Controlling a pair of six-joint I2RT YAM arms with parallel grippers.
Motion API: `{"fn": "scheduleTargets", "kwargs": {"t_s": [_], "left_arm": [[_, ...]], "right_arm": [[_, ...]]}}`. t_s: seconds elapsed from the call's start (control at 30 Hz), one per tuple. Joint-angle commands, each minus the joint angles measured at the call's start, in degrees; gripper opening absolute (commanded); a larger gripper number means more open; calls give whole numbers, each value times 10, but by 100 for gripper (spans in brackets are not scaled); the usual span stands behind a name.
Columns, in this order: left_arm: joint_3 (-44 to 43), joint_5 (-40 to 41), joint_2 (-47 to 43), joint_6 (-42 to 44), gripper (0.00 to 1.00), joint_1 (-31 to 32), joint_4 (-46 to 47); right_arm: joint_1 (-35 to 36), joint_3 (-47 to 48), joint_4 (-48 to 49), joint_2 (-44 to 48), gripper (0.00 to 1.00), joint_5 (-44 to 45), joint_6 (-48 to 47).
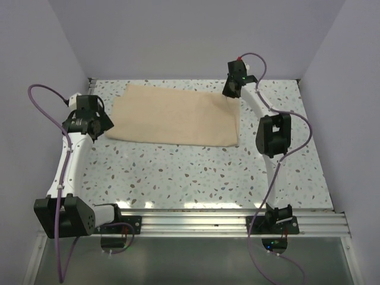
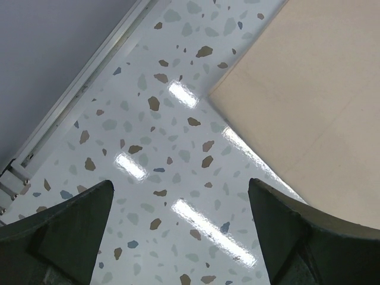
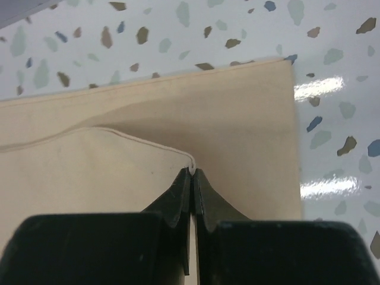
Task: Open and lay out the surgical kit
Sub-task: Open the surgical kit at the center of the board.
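The surgical kit shows as a folded beige cloth wrap (image 1: 178, 116) lying flat at the back middle of the speckled table (image 1: 196, 172). My right gripper (image 1: 229, 94) is at the wrap's far right corner. In the right wrist view it (image 3: 192, 172) is shut on the hemmed corner of the top flap (image 3: 89, 172), which is lifted slightly off the layer below (image 3: 243, 119). My left gripper (image 1: 97, 132) hovers just left of the wrap. In the left wrist view it (image 2: 181, 185) is open over bare table, with the wrap's edge (image 2: 309, 101) beside its right finger.
Grey walls (image 1: 196, 35) close in the table at the back and on both sides. A metal rail (image 1: 225, 221) runs along the near edge with the arm bases. A table-edge strip (image 2: 89, 83) lies just left of my left gripper.
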State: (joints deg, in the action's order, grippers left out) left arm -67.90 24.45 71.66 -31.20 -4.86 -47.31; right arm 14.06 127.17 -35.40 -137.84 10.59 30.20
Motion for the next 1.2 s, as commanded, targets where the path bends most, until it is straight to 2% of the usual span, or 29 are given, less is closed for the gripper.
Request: {"fn": "scheduleTargets", "kwargs": {"t_s": [0.0,0.13,0.27,0.3,0.33,0.43,0.53,0.67,0.7,0.73,0.77,0.8,0.87,1.03,1.17], "left_arm": [[-8,-30,-26,10,100,-3,33],[-16,-51,-34,10,100,-3,42],[-51,-73,-30,7,100,-3,19],[-61,-70,-30,5,100,-3,11],[-78,-67,-30,2,100,-3,2],[-91,-63,-40,-11,100,-3,-13],[-89,-79,-59,-23,100,-3,-9],[-87,-90,-84,-29,100,-3,-29],[-87,-89,-92,-29,100,-4,-34],[-84,-88,-99,-28,100,-4,-39],[-78,-87,-102,-26,100,-3,-45],[-75,-87,-110,-26,100,-3,-49],[-66,-88,-116,-27,100,-3,-54],[-9,-128,-125,-29,100,-2,-31],[50,-201,-117,-13,100,-1,48]], "right_arm": [[32,-47,2,126,0,-49,-14],[101,-156,-11,233,0,-93,-17],[176,-356,-35,383,0,-104,-6],[191,-395,-43,450,0,-104,-2],[219,-472,-47,494,0,-104,6],[256,-574,-96,648,0,-103,42],[262,-703,-163,799,0,-102,71],[261,-768,-226,942,0,-89,88],[261,-774,-242,954,3,-95,87],[261,-780,-254,962,29,-99,92],[262,-780,-273,959,83,-85,96],[261,-780,-304,952,86,-78,98],[262,-764,-334,929,97,-54,95],[261,-734,-357,922,98,-19,82],[261,-717,-331,898,98,-2,62]]}}
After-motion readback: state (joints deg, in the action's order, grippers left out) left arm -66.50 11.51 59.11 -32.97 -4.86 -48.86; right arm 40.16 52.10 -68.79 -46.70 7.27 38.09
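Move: The right hand has the top flap of the folded cloth pinched near its far right corner. The place it is taken to, the board's near edge, lies about 50 cm back and 2 cm right, some 8 cm lower. The packet's middle is roughly 9 cm back and 26 cm left; its near right corner is 25 cm back and 2 cm right. From the empty left hand, that edge spot is some 22 cm back and 57 cm right, 18 cm down. Still pinching the cloth's top flap, the right hand lifts it about 10 cm and sweeps it fast back over the packet towards the board's near edge, nearly 50 cm in all, bowing left midway and turning some 30 degrees counter-clockwise. There its fingers open wide and let go as the hand sinks a few centimetres and tips down. The open left hand rises about 8 cm, then sinks halfway, drifting right and a little back. ##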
